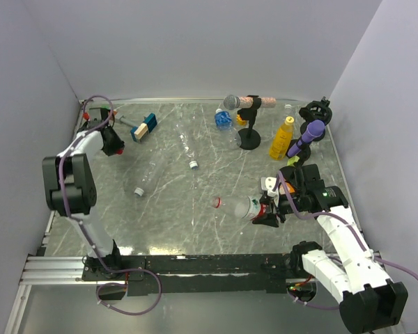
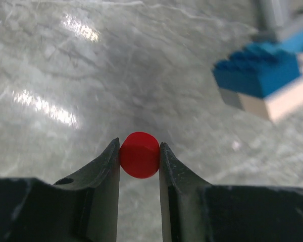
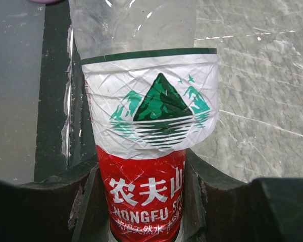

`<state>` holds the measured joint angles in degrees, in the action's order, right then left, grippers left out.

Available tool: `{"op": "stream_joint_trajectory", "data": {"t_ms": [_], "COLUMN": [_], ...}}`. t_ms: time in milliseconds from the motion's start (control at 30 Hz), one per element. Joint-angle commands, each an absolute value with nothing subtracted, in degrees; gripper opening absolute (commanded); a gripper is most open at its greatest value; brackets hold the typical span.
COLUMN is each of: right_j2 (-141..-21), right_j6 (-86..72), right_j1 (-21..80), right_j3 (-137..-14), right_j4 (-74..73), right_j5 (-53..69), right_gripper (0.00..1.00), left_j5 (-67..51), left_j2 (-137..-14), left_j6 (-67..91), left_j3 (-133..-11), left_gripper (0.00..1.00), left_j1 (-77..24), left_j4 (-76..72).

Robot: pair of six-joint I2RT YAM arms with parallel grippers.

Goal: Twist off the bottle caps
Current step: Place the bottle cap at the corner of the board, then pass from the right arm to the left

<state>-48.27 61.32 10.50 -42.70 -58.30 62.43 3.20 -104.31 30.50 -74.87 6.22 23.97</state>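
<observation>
My left gripper (image 2: 139,151) is shut on a small red bottle cap (image 2: 139,155), held just above the marble table; in the top view this gripper (image 1: 113,145) is at the far left. My right gripper (image 3: 141,162) is shut around a clear bottle with a red-and-white label (image 3: 150,126). In the top view that bottle (image 1: 245,207) lies sideways in the right gripper (image 1: 268,207), its red-ringed mouth (image 1: 217,202) pointing left with no cap on it. Two clear bottles (image 1: 152,175) (image 1: 187,148) lie mid-table with white caps (image 1: 137,190) (image 1: 194,165).
A blue-and-tan block on a stick (image 1: 146,127) (image 2: 262,75) lies near the left gripper. At the back stand a grey microphone on a stand (image 1: 249,139), a crushed blue bottle (image 1: 223,120), a yellow bottle (image 1: 281,138) and a purple microphone (image 1: 312,132). Walls close in on both sides.
</observation>
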Motion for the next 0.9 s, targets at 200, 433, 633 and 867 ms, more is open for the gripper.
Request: {"op": "stream_joint_trajectory", "data": {"t_ms": [200, 433, 633, 867], "right_j2": [-47.55, -48.08, -48.25, -49.31], "right_j6": [61.96, 61.88, 61.52, 61.79], "right_j1": [10.55, 10.55, 10.55, 10.46], "right_j3": [-42.8, -42.98, -43.15, -43.42], "right_j4": [-57.31, -57.39, -57.39, -57.92], "right_j5": [63.55, 63.54, 63.98, 65.3], "right_gripper": [0.36, 0.36, 0.36, 0.37], "left_j5": [3.43, -0.86, -22.28, -50.42], "left_j2": [-112.5, -102.33, -80.81, -53.82], "left_j6": [27.6, 24.62, 24.34, 39.78], "left_j3": [-84.55, -82.54, -64.29, -38.18], "left_gripper": [0.45, 0.81, 0.97, 0.97], "left_j1": [7.03, 7.03, 6.33, 0.98], "left_j4": [29.53, 27.6, 12.43, -23.41]}}
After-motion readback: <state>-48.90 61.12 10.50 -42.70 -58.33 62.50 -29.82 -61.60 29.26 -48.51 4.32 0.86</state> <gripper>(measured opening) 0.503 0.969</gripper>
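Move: The left hand still grips the red bottle cap, and the bare board spot for it lies about 4 cm straight below. The blue-and-cream block is some 11 cm ahead and 11 cm right of the hand, the green-capped bottle about 16 cm straight ahead. A clear bottle lies roughly 13 cm back and 14 cm right. From the right hand the spot is about 27 cm ahead, 58 cm left and 12 cm lower. The left hand lowers the cap about 4 cm, opens wide, then rises some 22 cm, rightward and back. ##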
